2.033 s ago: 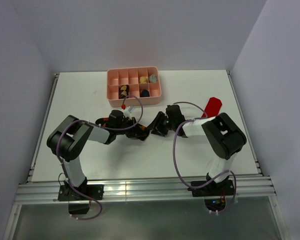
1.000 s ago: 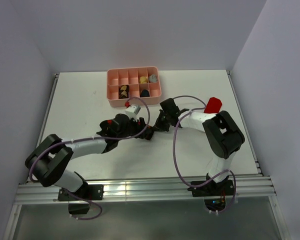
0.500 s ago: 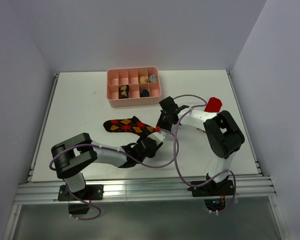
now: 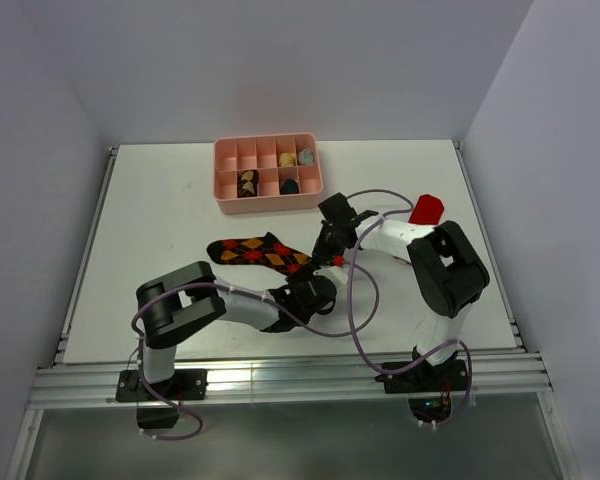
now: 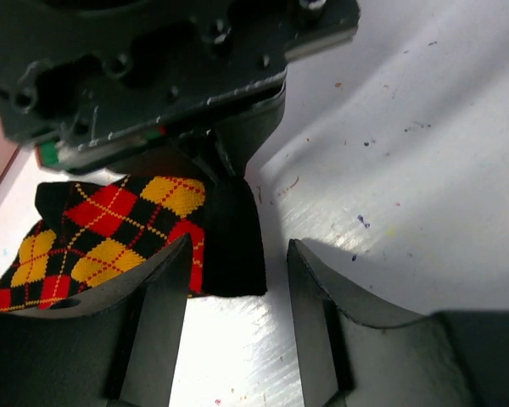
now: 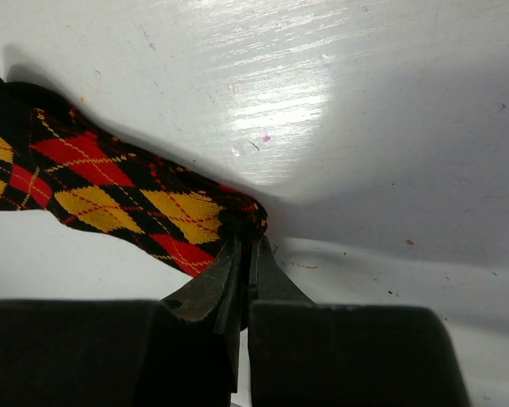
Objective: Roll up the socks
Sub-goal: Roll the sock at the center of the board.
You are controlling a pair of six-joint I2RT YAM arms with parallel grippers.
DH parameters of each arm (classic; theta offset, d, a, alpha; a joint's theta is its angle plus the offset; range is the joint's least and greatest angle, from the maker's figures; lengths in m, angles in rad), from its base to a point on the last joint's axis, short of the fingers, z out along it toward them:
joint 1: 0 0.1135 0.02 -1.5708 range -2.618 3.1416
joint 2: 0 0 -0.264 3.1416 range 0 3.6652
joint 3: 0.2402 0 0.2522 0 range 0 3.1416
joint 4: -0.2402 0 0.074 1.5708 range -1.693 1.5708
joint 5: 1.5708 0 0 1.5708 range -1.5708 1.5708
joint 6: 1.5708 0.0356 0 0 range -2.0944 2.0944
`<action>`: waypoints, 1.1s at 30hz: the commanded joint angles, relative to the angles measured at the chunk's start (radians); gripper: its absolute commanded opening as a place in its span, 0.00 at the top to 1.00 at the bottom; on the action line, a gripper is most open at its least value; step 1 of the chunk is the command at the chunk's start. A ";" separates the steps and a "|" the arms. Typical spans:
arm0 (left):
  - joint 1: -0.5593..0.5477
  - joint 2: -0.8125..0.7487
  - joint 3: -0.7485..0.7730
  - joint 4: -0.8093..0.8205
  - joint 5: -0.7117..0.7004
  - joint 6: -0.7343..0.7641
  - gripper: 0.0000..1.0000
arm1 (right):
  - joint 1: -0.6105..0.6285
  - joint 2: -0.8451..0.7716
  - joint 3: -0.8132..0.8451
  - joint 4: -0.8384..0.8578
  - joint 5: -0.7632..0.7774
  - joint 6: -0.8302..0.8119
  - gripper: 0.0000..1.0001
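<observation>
A black sock with red-orange and yellow argyle diamonds (image 4: pixel 260 250) lies flat on the white table (image 4: pixel 160 220). My right gripper (image 4: pixel 331 256) is shut on its right end; the right wrist view shows the jaws (image 6: pixel 244 236) pinching the sock's edge (image 6: pixel 110 182). My left gripper (image 4: pixel 318 291) is open just in front of that end. In the left wrist view its fingers (image 5: pixel 161 314) stand apart, and the gripper (image 5: pixel 237 284) is empty just short of the sock's black cuff (image 5: pixel 233 242). A plain red sock (image 4: pixel 425 208) lies at the right. No tan argyle sock shows laid out.
A pink compartment tray (image 4: pixel 268 198) stands at the back centre with small rolled items in some compartments. My right arm's cable loops over the table near the sock's end. The right gripper's body (image 5: pixel 153 76) fills the top of the left wrist view.
The sock went from bunched between both grippers to lying flat. My left arm swung off it to the near side and now points at the cuff end. The right gripper keeps its hold.
</observation>
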 commanded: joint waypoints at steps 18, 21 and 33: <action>0.006 0.016 0.041 -0.181 0.082 -0.144 0.99 | -0.007 -0.076 0.022 -0.009 -0.007 -0.011 0.98; 0.035 -0.026 0.022 -0.169 0.156 -0.192 0.99 | -0.019 -0.111 -0.008 0.028 -0.019 0.001 0.85; 0.318 -0.167 -0.094 -0.072 0.676 -0.495 0.99 | -0.079 -0.271 -0.155 0.189 -0.022 0.036 0.54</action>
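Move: The near corner of the sock's cuff sits just in front of the left hand, about 1 cm ahead and 1 cm below, between its half-open fingers. That corner is some 4 cm back and 1 cm to the left of the right hand, which already pinches the far corner. The sock toe lies about 21 cm left of the left hand and 5 cm ahead; the pink box is 24 cm ahead and 10 cm left. Sinking about 1 cm, the left hand shuts its fingers on the near corner of the cuff while the right keeps its pinch on the far one. The right then opens about halfway, lets go and rises some 6 cm, drifting slightly forward and right; the left keeps hold, tilting some 30 degrees to point more steeply down as it eases a little forward and left. ##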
